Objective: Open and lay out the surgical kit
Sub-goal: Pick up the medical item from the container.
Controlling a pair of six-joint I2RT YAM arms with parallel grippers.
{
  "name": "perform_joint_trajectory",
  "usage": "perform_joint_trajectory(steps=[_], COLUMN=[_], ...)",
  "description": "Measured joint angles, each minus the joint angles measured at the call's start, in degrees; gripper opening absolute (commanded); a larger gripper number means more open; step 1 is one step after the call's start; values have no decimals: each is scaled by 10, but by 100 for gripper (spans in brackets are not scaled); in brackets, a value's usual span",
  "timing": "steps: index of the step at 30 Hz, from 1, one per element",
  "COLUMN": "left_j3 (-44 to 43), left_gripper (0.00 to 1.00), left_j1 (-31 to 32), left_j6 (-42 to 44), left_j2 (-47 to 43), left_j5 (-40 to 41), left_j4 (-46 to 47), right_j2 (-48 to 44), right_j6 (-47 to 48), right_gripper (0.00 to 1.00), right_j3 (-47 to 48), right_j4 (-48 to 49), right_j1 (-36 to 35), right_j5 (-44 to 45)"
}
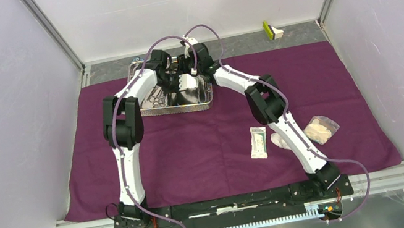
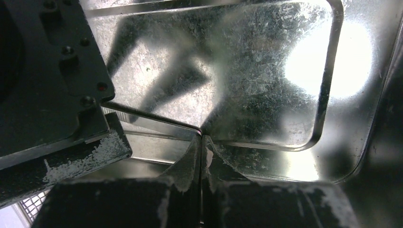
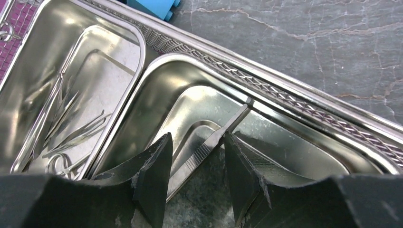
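Observation:
The purple cloth wrap (image 1: 193, 147) lies spread over the table. At its back stands the steel tray (image 1: 204, 98), with both grippers down inside it. Slim tweezers (image 3: 214, 140) slant across the right compartment, one end against the tray (image 3: 304, 156) wall. My right gripper (image 3: 197, 137) (image 1: 189, 82) is open, one finger on each side of the tweezers without touching them. My left gripper (image 2: 202, 137) (image 1: 172, 83) is shut, and the thin tweezers (image 2: 152, 118) strip ends right in its fingertips. Forceps (image 3: 62, 128) lie in the left compartment. The white packet (image 1: 258, 141) and gauze wads (image 1: 321, 128) sit on the cloth at the right.
A small blue block (image 3: 152, 7) lies on the grey table just behind the tray. A yellow-and-white object (image 1: 271, 29) sits at the back right by the wall. Side walls close in on both sides. The right arm's elbow hangs above the cloth near the packet.

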State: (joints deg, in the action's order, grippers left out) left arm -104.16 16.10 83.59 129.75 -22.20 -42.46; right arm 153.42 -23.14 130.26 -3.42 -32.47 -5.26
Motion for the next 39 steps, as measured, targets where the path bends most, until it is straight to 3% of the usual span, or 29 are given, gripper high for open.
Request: perform_joint_trajectory(steps=[12,17,28,39], left_j3=[0,0,0,0], left_gripper=[2,2,2,2], left_j1=[1,1,4,4], left_j6=[0,0,0,0], left_j2=[0,0,0,-1], left_j5=[3,3,13,16], left_j4=[0,0,-3,-5], right_j2=[16,19,40,54], right_j6=[-27,-43,-87,-120], right_gripper=[51,46,30,0], right_j3=[15,17,32,38], right_j4=[12,16,43,62], right_j1=[1,1,2,3], right_j5=[20,23,16,6])
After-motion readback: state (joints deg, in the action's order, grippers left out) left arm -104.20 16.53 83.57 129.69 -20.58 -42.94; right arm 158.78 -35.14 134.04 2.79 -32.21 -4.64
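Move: The medical item, a slim ribbed metal instrument in the tray's right compartment, has its near end still pinched in the left fingers; its middle lies about 6 cm ahead and 2 cm right of the left hand, 1 cm lower. From the right hand, that middle is some 2 cm back, level sideways, and 2 cm below. The scissors group lies about 9 cm left and 6 cm back of the right hand; the blue block is 10 cm left and 5 cm ahead. Ease the right gripper forward and a little left over the medical item, about 2 cm in all and sinking slightly, first forward, then left as the fingers come together. Roll the hand some 10 degrees, left side rising, and close from half open to nearly shut around the item's far part. Keep the left gripper still, holding the near end. ##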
